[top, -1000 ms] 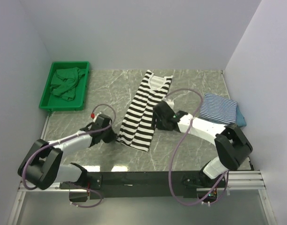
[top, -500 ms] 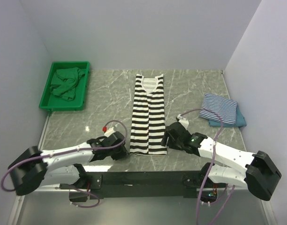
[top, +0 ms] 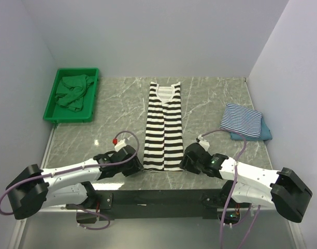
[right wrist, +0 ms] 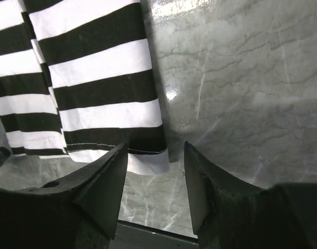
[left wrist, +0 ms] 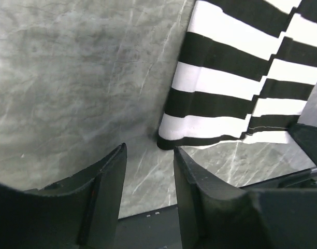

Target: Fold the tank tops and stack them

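The wide black-and-white striped tank top (top: 163,129) lies flat and straight on the table's middle, straps far, hem near. My left gripper (top: 133,165) sits at the hem's left corner (left wrist: 166,141), open, with only table between its fingers (left wrist: 109,179). My right gripper (top: 185,163) sits at the hem's right corner (right wrist: 150,158), also open and holding nothing. At the right, the thin blue-and-white striped tank top (top: 242,119) rests folded on the teal-blue one (top: 265,135).
A green tray (top: 91,96) holding crumpled green cloth (top: 71,92) stands at the far left. The black front rail (top: 158,198) runs close behind both grippers. White walls close the table on three sides.
The striped tank top went from slanted to straight, its hem drawn toward the front edge. Both arms came back near the rail. The left jaws opened off the hem corner.
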`<state>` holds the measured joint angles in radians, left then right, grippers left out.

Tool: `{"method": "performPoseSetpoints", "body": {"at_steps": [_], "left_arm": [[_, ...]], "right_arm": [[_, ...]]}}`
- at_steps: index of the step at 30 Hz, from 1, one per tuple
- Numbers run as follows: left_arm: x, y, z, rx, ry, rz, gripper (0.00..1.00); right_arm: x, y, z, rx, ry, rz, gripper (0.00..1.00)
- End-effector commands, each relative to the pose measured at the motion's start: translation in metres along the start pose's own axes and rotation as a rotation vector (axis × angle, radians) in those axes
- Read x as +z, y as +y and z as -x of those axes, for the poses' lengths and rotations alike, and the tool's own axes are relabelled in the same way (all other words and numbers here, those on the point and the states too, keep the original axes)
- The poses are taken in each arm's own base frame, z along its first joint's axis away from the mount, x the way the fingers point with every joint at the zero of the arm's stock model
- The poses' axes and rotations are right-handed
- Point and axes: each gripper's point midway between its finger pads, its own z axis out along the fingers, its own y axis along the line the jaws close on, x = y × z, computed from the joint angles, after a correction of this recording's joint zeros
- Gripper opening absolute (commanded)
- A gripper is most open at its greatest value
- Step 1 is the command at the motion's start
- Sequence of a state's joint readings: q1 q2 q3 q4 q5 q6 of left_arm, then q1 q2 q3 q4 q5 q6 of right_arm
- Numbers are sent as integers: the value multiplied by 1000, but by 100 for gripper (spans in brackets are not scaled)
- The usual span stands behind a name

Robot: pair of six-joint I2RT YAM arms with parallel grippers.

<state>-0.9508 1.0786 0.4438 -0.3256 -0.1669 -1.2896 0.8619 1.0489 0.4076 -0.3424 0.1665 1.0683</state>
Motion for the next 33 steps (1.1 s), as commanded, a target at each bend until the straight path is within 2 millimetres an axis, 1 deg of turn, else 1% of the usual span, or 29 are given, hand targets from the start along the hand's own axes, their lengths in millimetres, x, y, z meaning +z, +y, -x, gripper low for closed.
{"method": "performPoseSetpoints", "body": {"at_steps": [1, 5, 9, 15, 16, 18, 19, 20, 21, 23, 24, 26, 27, 28, 30, 31, 32, 33], "left_arm": [[5, -14, 1, 33, -7, -70, 48], [16, -5, 0, 46, -12, -30, 47], [22, 2, -4, 48, 2, 2, 46], [30, 21, -11, 48, 25, 84, 37], [31, 22, -12, 54, 27, 89, 32], [33, 23, -15, 62, 44, 95, 26], [33, 24, -15, 63, 48, 99, 20], [33, 24, -16, 71, 49, 100, 17], [33, 25, -17, 78, 54, 104, 11], [30, 22, -17, 92, 57, 93, 5], [28, 20, -19, 102, 60, 90, 1], [21, 21, -23, 112, 64, 96, 0], [19, 21, -25, 115, 68, 97, 1], [15, 24, -33, 136, 83, 109, 1], [7, 21, -41, 120, 96, 95, 1], [2, 20, -50, 139, 112, 88, 1], [-5, 20, -54, 120, 118, 92, 0], [-10, 20, -59, 128, 125, 95, 1]], "right_arm": [[4, -4, -8, 38, 7, -4, 54], [6, -9, -13, 41, 19, -17, 50], [6, -15, -19, 44, 35, -34, 45], [6, -23, -27, 45, 49, -42, 42], [7, -24, -27, 40, 49, -45, 41], [7, -22, -28, 35, 54, -38, 36], [8, -22, -28, 26, 57, -40, 33], [8, -22, -28, 20, 58, -43, 22], [8, -22, -28, 13, 61, -51, 16], [7, -21, -27, -14, 55, -59, 3], [5, -23, -28, -28, 62, -75, 3], [2, -21, -28, -43, 60, -79, 0], [-2, -23, -32, -63, 67, -88, 0], [-5, -19, -32, -68, 64, -73, 0], [-13, -20, -41, -86, 81, -79, 0], [-18, -15, -44, -72, 81, -60, 0], [-22, -14, -47, -73, 84, -57, 0], [-26, -20, -51, -80, 93, -76, 0]]}}
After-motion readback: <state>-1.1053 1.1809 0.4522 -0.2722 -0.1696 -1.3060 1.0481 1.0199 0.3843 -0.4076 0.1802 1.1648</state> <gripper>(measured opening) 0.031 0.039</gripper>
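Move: The striped tank top's left hem corner lies about 3 cm right, 1 cm ahead and 2 cm below the left hand. Its right hem corner lies about 1 cm left, 1 cm back and 1 cm below the right hand. The neckline is some 32 cm ahead and 11 cm right of the left hand; the folded stack is roughly 19 cm ahead and 25 cm right of the right hand. Left hand eases right and down, right barely shifts; both pinch the hem corners, then drag back about 4 cm. ##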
